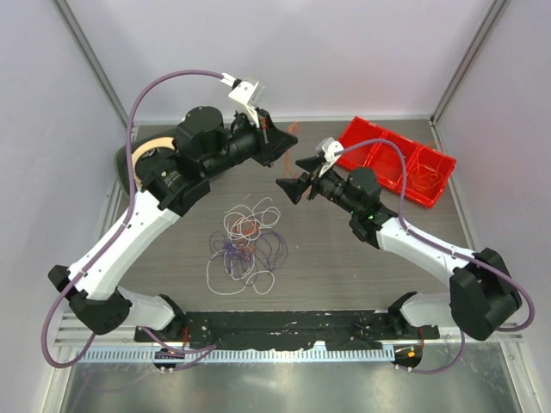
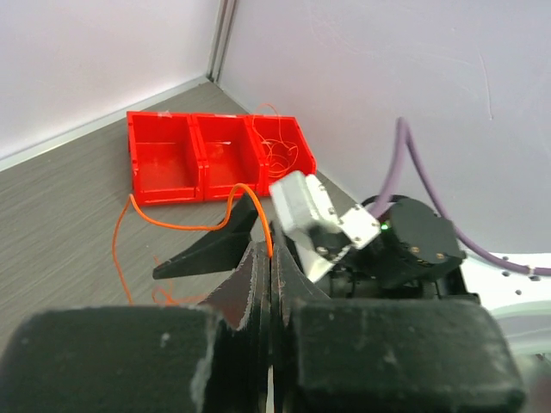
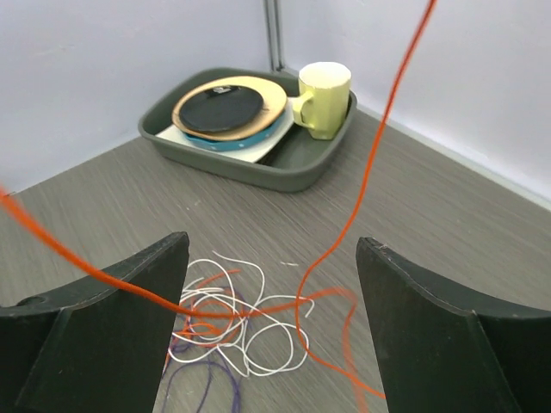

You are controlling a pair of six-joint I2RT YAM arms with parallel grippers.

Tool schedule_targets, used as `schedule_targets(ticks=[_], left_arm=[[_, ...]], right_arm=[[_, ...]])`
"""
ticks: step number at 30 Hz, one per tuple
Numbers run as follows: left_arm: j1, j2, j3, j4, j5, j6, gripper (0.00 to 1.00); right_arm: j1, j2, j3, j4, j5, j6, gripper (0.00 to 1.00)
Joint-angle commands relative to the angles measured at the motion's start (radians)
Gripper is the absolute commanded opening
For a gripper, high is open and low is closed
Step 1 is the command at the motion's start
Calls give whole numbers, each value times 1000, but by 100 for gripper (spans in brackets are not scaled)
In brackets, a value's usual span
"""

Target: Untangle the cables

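The cables (image 1: 245, 243) lie in a loose white, purple and orange tangle at mid-table, seen also in the right wrist view as the tangle (image 3: 225, 320). My left gripper (image 1: 289, 138) is raised behind it, shut on an orange cable (image 2: 269, 237) that droops away toward the table. My right gripper (image 1: 296, 175) hovers just in front of the left one, jaws wide open. The orange cable (image 3: 355, 219) hangs down through the gap of the right gripper (image 3: 272, 297), and another stretch of it crosses in front of the left finger (image 3: 112, 335). Neither finger touches it.
A red three-compartment bin (image 1: 372, 138) sits at the back right, with an orange wire coiled in its end compartment (image 2: 280, 148). A dark tray (image 3: 284, 168) with plates and a yellow mug (image 3: 324, 98) stands in the back left corner. Walls close in the table.
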Motion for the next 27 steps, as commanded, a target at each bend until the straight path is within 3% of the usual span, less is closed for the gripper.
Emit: schedule_targets(ticks=[1,9,11,12,13,14,20,22,23,25,26,27], left_arm=[[-4,-56,17,-9,14,5,0],[-11,-64,21,-12,71,-2,0],[-13,-70,20,-13,69,-1,0],[-13,-72,17,-15,57,1,0],[-13,-81,11,-15,46,4,0],[-12,-87,3,-12,34,7,0],[-12,-186,-190,57,-268,-22,1],[-10,-223,-314,96,-406,-76,14],[-10,-258,-359,111,-446,-99,43],[-11,-286,-472,139,-500,-130,76],[-10,-295,-505,142,-500,-157,97],[-11,-314,-558,143,-480,-167,100]], right_arm=[[3,36,0,132,104,21,85],[3,197,121,126,102,35,83],[3,217,144,132,104,40,70],[1,222,149,129,101,52,57],[3,220,150,121,98,56,8],[3,211,144,123,109,64,1],[1,29,78,34,240,84,1],[-11,-16,106,-125,256,66,1],[-19,-50,126,-190,263,63,1],[-45,-67,204,-399,344,55,1],[-59,-80,225,-454,378,52,1],[-77,-90,247,-509,397,52,1]])
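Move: The strand of orange cable I'm about to take hangs from my shut left fingers and passes about 5 cm ahead, 2 cm to the left and 3 cm below my open right hand. From my left hand that spot is roughly 10 cm ahead, straight in line sideways and 19 cm down. From my right hand, the white-and-purple tangle lies some 6 cm back, 12 cm left and 25 cm below; the red tray's middle is about 23 cm ahead, 31 cm right and equally low. I push my open right hand about 5 cm forward and some 3 cm down, a little left, until the orange strand is between its fingers, and shut them on it; then I draw it right and up, turning clockwise. My left hand eases back slightly with its pinch kept, then sweeps down about 9 cm and left about 7, turning some 20 degrees counter-clockwise and opening wide to release the cable. ##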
